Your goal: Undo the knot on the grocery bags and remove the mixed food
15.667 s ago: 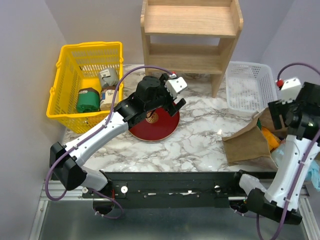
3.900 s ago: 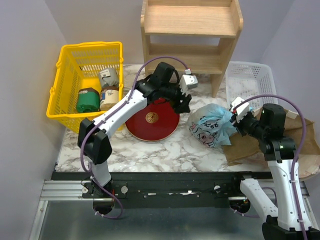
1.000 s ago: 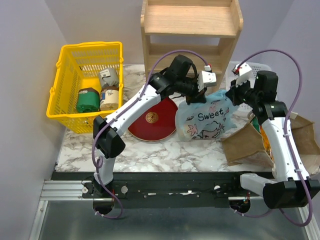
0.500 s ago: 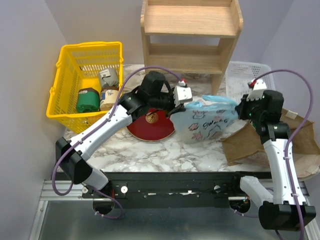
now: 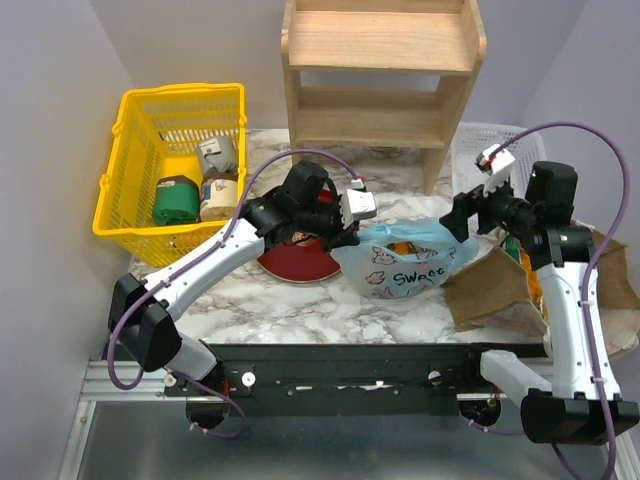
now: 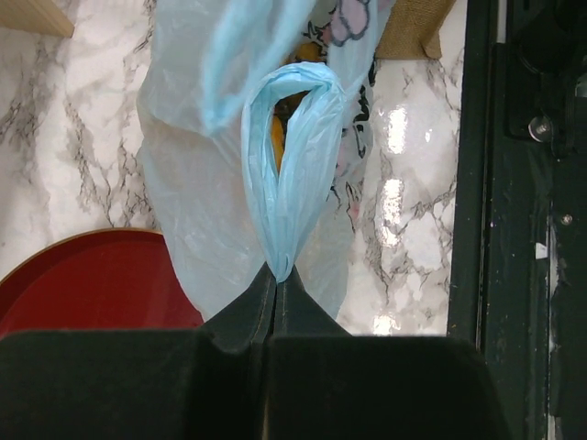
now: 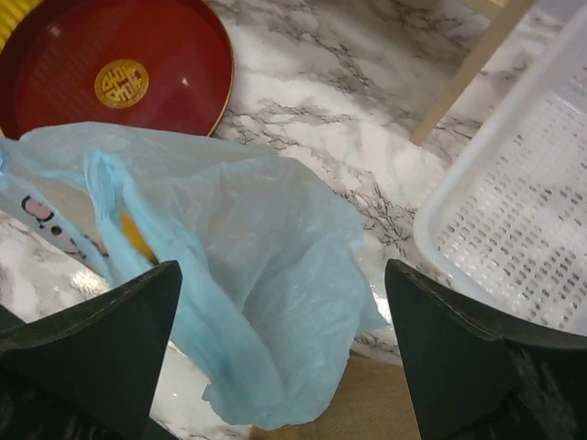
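Note:
The light-blue "Sweet" bag (image 5: pixel 400 265) lies sagging on the marble between my arms, with something orange (image 5: pixel 402 247) showing through its open top. My left gripper (image 5: pixel 345 228) is shut on a twisted handle of the bag (image 6: pixel 284 183); its jaws pinch the plastic (image 6: pixel 277 273). My right gripper (image 5: pixel 465 215) is open at the bag's right end. In the right wrist view the loose bag (image 7: pixel 266 266) lies between and below my spread fingers (image 7: pixel 282 275), not gripped. The brown paper bag (image 5: pixel 495 290) lies flat at the right, partly under the blue bag (image 7: pixel 348 408).
A red plate (image 5: pixel 292 263) sits under my left arm, by the bag's left end (image 7: pixel 55 73). The yellow basket (image 5: pixel 125 110) with jars stands far left. A wooden shelf (image 5: pixel 380 70) stands at the back, a white mesh tray (image 5: pixel 500 170) at back right (image 7: pixel 523 202).
The bag was stretched in the air between both grippers; now it sags on the table. My right gripper has opened and let go. My left gripper still holds its handle.

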You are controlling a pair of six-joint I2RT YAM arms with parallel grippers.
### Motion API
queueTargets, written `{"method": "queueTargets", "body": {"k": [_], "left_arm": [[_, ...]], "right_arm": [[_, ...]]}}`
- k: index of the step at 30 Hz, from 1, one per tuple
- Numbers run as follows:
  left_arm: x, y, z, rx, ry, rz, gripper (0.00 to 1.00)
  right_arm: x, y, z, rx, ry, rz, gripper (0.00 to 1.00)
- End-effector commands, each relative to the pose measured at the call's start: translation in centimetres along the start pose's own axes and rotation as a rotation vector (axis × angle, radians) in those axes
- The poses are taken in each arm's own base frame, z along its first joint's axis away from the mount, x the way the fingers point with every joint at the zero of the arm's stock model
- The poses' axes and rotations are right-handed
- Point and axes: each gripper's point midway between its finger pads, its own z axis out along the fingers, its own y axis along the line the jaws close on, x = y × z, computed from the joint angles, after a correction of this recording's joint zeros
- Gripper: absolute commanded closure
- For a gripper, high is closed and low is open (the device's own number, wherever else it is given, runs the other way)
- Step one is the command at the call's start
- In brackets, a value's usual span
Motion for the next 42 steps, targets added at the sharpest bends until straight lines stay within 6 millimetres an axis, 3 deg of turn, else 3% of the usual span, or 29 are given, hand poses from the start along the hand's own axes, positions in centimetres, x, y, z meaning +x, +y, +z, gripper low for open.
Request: {"method": "queueTargets", "body": {"k": [1, 4, 7, 13, 15, 21, 28, 30, 31, 33, 34, 36, 37, 38, 40, 41, 42], "left_arm": [[-1.4, -0.4, -0.1, 0.028, -0.039, 0.000, 1.00], [-1.4, -0.3, -0.3, 0.025, -0.032, -0.001, 1.00], [-1.4, -0.2, -0.4, 0.018, -0.023, 0.012, 1.00], [-1.5, 0.5, -0.3, 0.000, -0.010, 0.028, 1.00], [-1.6, 0.6, -0.3, -0.004, -0.011, 0.031, 1.00], [-1.9, 0.8, -0.3, -0.007, -0.011, 0.039, 1.00], [-2.0, 1.2, -0.4, -0.022, -0.003, 0.060, 1.00], [-2.3, 1.3, -0.5, -0.024, -0.005, 0.069, 1.00], [-2.2, 1.5, -0.2, -0.023, -0.003, 0.071, 1.00], [-3.0, 2.0, -0.2, -0.030, -0.013, 0.089, 1.00], [-3.0, 2.5, 0.4, -0.032, -0.006, 0.098, 1.00], [-4.9, 4.1, 0.4, -0.084, -0.023, 0.131, 1.00], [-4.9, 5.1, 1.3, -0.096, -0.011, 0.134, 1.00], [-7.5, 6.6, 0.5, -0.158, -0.043, 0.170, 1.00], [-9.4, 8.5, 0.8, -0.210, -0.064, 0.191, 1.00], [-12.7, 9.1, -0.4, -0.252, -0.124, 0.233, 1.00], [-14.1, 9.5, -0.9, -0.271, -0.150, 0.251, 1.00]], "right_arm": [[1.6, 1.3, 2.3, -0.139, 0.097, -0.101, 0.00], [1.7, 2.3, 4.2, -0.218, 0.140, -0.114, 0.00], [0.7, 4.5, 4.5, -0.338, 0.121, -0.151, 0.00], [-1.8, 7.7, 2.4, -0.482, 0.039, -0.224, 0.00], [-1.6, 8.4, 1.7, -0.505, 0.041, -0.254, 0.00], [2.2, 8.1, 2.7, -0.458, 0.140, -0.383, 0.00], [3.0, 6.8, 4.3, -0.410, 0.199, -0.457, 0.01], [1.6, 4.9, 5.3, -0.285, 0.175, -0.442, 0.09], [0.9, 4.1, 5.5, -0.229, 0.157, -0.436, 0.24], [-1.7, 1.3, 6.2, -0.054, 0.101, -0.410, 0.44], [-2.5, 0.4, 6.3, 0.001, 0.087, -0.400, 0.71], [-5.1, -1.7, 6.1, 0.112, 0.044, -0.390, 0.93], [-6.0, -2.2, 5.8, 0.144, 0.027, -0.383, 0.99], [-8.1, -2.9, 5.3, 0.187, -0.022, -0.369, 0.99], [-10.0, -4.4, 4.3, 0.260, -0.062, -0.343, 0.99], [-11.3, -4.8, 3.7, 0.292, -0.101, -0.311, 0.99], [-12.8, -5.4, 2.8, 0.324, -0.139, -0.298, 1.00]]}}
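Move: The grocery bag's free right handle lies about 6 cm to the right gripper's left, 1 cm back and 5 cm below; the shelf's near leg is roughly 12 cm ahead of this gripper and 4 cm left, the white basket 14 cm ahead and 9 cm right. The left gripper already holds the other handle: from it the free handle is about 15 cm right, 1 cm ahead, slightly lower, and the red plate's middle 10 cm left and 4 cm ahead. Sweep the open right gripper about 8 cm left, dipping, rising a little and dipping again as it turns counter-clockwise some 35 degrees; pinch the free handle there, then swing back clockwise and draw it forward about 10 cm, up and right. Keep the left pinch nearly still until then, and finally carry that handle forward, up and a little right too. ##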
